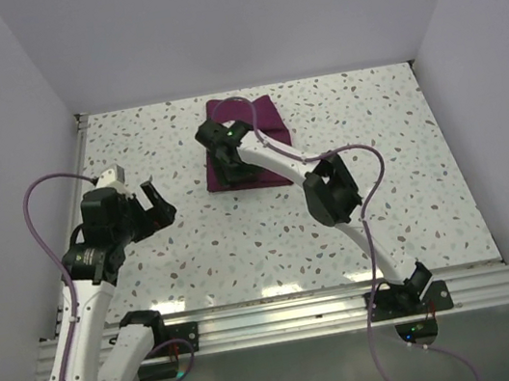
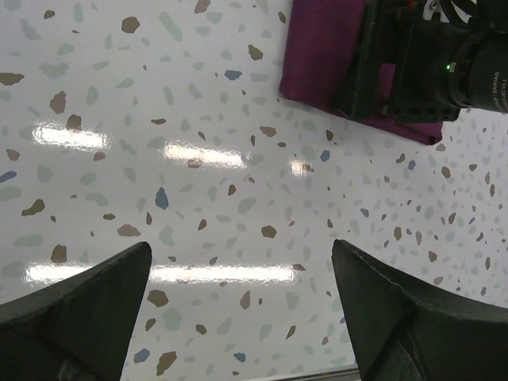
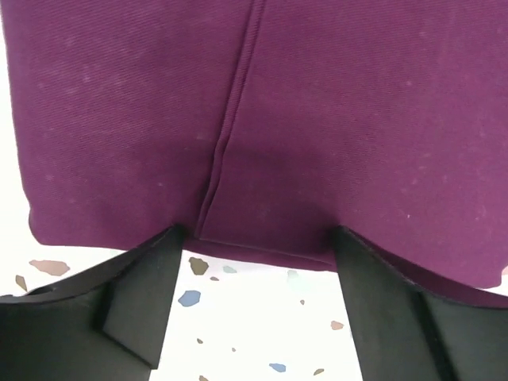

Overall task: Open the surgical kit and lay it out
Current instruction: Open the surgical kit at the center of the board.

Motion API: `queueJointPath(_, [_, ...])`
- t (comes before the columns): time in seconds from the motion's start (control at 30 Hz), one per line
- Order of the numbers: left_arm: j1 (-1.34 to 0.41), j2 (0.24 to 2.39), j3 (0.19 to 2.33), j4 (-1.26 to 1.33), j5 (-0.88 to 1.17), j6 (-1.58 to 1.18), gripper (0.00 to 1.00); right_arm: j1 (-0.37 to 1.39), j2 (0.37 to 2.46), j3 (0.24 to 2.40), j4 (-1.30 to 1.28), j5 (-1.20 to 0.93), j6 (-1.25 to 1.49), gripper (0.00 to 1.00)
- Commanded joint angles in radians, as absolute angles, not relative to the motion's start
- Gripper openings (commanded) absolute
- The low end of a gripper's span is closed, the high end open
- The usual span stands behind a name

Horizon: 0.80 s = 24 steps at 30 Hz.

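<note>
The surgical kit [image 1: 264, 116] is a dark purple cloth bundle lying folded at the far middle of the speckled table; what it holds is hidden. My right gripper [image 1: 223, 168] is down at the bundle's near left edge. In the right wrist view the cloth [image 3: 333, 111] fills the top, with a fold seam [image 3: 228, 127] running down it. The right gripper [image 3: 258, 232] stands open, and both fingertips [image 3: 171, 238] reach the cloth's near hem. My left gripper [image 1: 159, 204] hovers open over bare table to the left, with nothing between its jaws [image 2: 241, 246]. The cloth [image 2: 317, 55] lies beyond it.
White walls close in the table on the left, the back and the right. An aluminium rail [image 1: 286, 317] with both arm bases runs along the near edge. Purple cables [image 1: 378, 228] loop from each arm. The right arm's wrist [image 2: 421, 71] covers part of the cloth in the left wrist view.
</note>
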State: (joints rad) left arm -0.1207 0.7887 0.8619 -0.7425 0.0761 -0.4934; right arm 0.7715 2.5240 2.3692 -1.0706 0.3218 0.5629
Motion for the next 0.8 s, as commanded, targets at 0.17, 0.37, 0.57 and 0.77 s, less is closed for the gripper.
queueJointPath(0.17, [-0.126,0.753,0.890,-0.807,0.014,-0.468,1.00,0.772,2.537,2.373,-1.048,0.359,0.600,0.39])
queueJointPath(0.37, [-0.126,0.744,0.884,-0.818,0.008,-0.463,1.00,0.769,2.456,2.327,-1.011,0.362,0.606,0.02])
queueJointPath(0.57, [-0.126,0.761,0.879,-0.787,0.044,-0.465,1.00,0.761,2.384,2.352,-1.019,0.382,0.594,0.00])
queueJointPath(0.77, [-0.126,0.808,0.911,-0.724,0.061,-0.434,1.00,0.686,2.200,2.268,-0.989,0.422,0.592,0.00])
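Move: My right hand is already down on the surgical kit's near edge, its fingers astride a short seam end about 2 cm to its left and 1 cm below. The kit's middle is some 11 cm straight ahead. Its near left corner is about 9 cm left and its near right corner about 10 cm right, both roughly level with the hand. From my left hand the seam end lies about 17 cm ahead, 17 cm right and 16 cm below. I keep my right hand down on the near edge and draw the fingers from mostly open to nearly shut, pinching a fold of the purple cloth at the seam. Then, holding that fold, I lift it about 5 cm nearly straight up off the kit, the wrist tipping the fingers outward a few degrees. ##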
